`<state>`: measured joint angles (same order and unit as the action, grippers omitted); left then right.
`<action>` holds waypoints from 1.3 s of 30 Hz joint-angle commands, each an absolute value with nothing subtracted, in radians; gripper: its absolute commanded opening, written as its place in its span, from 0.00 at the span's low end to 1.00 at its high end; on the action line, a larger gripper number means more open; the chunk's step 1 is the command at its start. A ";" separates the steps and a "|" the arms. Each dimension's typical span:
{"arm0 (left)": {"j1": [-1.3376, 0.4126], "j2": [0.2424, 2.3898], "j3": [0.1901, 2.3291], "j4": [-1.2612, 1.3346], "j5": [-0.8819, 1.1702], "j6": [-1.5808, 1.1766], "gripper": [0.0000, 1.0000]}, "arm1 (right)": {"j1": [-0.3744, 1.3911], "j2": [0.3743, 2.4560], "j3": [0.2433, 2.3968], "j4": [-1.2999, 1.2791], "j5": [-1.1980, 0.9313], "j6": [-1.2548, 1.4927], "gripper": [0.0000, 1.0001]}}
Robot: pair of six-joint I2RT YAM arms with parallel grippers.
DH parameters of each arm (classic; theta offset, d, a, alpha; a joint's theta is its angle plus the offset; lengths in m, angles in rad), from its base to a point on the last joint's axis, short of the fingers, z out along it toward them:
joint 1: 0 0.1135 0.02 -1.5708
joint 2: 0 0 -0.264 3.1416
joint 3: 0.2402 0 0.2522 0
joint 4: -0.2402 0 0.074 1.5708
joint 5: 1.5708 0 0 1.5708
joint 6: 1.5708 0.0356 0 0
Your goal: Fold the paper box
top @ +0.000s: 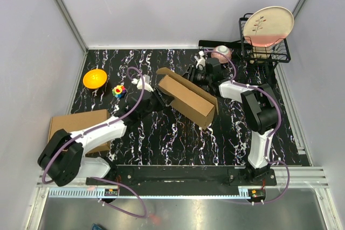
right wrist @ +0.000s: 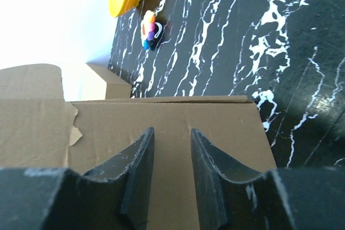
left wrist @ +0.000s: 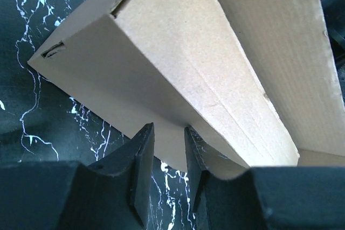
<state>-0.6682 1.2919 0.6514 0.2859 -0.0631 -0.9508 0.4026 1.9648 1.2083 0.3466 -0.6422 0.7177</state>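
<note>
The paper box, plain brown cardboard, lies slanted across the middle of the black marbled table, partly folded into a long shape. My left gripper is at its left end. In the left wrist view the fingers stand a little apart, the box's lower corner dips between the tips, and table shows through the gap, so nothing is pinched. My right gripper is at the box's far edge. Its fingers stand apart over a flat cardboard panel with nothing between them.
A second brown carton sits at the left edge, an orange bowl and a colourful toy behind it. A pink bowl and a wire rack holding a plate stand at the back right.
</note>
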 commanded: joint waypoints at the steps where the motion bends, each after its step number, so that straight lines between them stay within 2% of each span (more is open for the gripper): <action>1: -0.687 1.232 0.632 0.322 -0.090 -0.966 0.32 | 0.414 1.974 1.264 0.357 -0.745 0.690 0.40; 15: -0.768 1.186 0.629 0.267 -0.170 -0.977 0.34 | 0.416 2.043 1.408 0.141 -0.977 0.529 0.41; 24: -0.818 1.121 0.612 0.206 -0.244 -0.992 0.34 | 0.416 2.082 1.401 0.138 -1.074 0.522 0.40; 39: -0.862 1.052 0.609 0.153 -0.281 -1.005 0.35 | 0.416 2.089 1.437 -0.055 -1.181 0.382 0.43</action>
<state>-0.8513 1.0988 0.6106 0.1440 -0.2325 -0.9955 0.4061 2.0815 1.3956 0.0078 -1.1099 0.4370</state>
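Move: Between the two hands the paper box stands on edge. Its middle lies about 8 cm to the left hand's right, 1 cm back and 4 cm lower; from the right hand it is some 11 cm back, 1 cm right and 2 cm lower. The colourful toy stands 21 cm left of the left hand and 3 cm farther out; the pink bowl, 15 cm right of the right hand and 11 cm farther out. Both are about 9 cm below those hands. Swinging the box counter-clockwise, the right hand keeps its parted fingers against the lid on the far side and pushes back some 6 cm, edging left and turning about 30 degrees counter-clockwise; it rises slightly, then sinks again. On the near side, the left hand backs off about 5 cm ahead of the box's left end, rising 2 cm, its opening and attitude nearly unchanged. ##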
